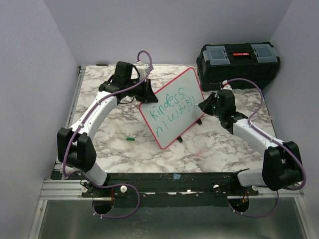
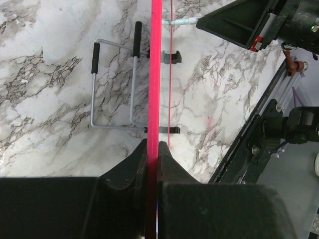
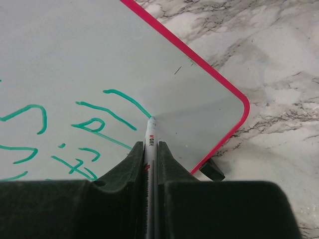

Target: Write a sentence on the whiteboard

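The whiteboard [image 1: 188,82], white with a red-pink rim, stands tilted at the middle of the marble table. The sentence [image 1: 169,105] runs across it in two lines of green lettering. My left gripper [image 1: 147,92] is shut on the board's upper left edge; in the left wrist view the red rim [image 2: 156,59] runs straight between the closed jaws [image 2: 153,147]. My right gripper [image 3: 150,147] is shut on a white marker [image 3: 149,135]. The marker's tip touches the board [image 3: 75,50] at the end of a green stroke [image 3: 127,102], near its lower right corner.
A black toolbox [image 1: 238,62] sits at the back right corner. A small green cap [image 1: 130,139] lies on the table left of the board. A wire stand [image 2: 114,84] is under the board, one black foot [image 3: 213,169] showing past its corner. Walls close in on three sides.
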`<action>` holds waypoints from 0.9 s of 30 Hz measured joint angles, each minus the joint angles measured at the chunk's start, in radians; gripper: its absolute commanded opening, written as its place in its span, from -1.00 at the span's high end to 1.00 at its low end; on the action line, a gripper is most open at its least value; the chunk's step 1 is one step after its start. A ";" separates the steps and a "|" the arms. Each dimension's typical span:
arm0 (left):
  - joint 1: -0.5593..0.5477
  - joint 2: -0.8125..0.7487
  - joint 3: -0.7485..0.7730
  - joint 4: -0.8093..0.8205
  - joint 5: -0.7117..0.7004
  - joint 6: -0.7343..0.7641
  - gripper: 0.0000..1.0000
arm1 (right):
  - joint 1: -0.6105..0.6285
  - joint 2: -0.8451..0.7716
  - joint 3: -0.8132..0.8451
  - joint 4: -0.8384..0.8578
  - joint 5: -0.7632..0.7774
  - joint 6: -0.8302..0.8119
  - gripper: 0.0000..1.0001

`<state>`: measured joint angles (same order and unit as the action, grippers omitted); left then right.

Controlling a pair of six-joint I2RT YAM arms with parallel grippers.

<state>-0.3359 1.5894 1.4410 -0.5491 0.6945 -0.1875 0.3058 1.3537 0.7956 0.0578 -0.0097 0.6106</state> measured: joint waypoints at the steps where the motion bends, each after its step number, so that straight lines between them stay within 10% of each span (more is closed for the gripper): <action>1: 0.000 0.000 0.000 0.000 0.000 0.000 1.00 | 0.000 -0.001 0.000 -0.001 0.000 -0.001 0.99; 27: -0.001 0.000 0.000 0.001 0.000 0.003 1.00 | 0.000 -0.009 0.150 -0.082 0.002 -0.017 0.99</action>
<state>-0.3370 1.5894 1.4410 -0.5480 0.6945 -0.1841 0.3058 1.3449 0.9455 -0.0246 -0.0082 0.5938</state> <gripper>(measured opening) 0.079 0.136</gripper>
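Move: The right gripper holds the marker with its tip at the lower end of the last green stroke. That stroke's top lies about 8 cm ahead of the right hand, 3 cm left and 2 cm above. The final s of "kindess" is roughly 9 cm ahead, 9 cm left and 6 cm up; the board's lower right corner 4 cm ahead, 4 cm right and 10 cm below. From the left hand, the stroke's top is some 9 cm ahead, 18 cm right and 8 cm below. Ease the right gripper back about half a centimetre so the marker tip comes free of the whiteboard. Then raise it some 5 cm beside the finished stroke and bring it 2 cm forward again, tipping the fingers up about 5 degrees, so the marker tip arrives just beside the stroke's top. Keep the marker gripped, and keep the left gripper still on the board's edge. ##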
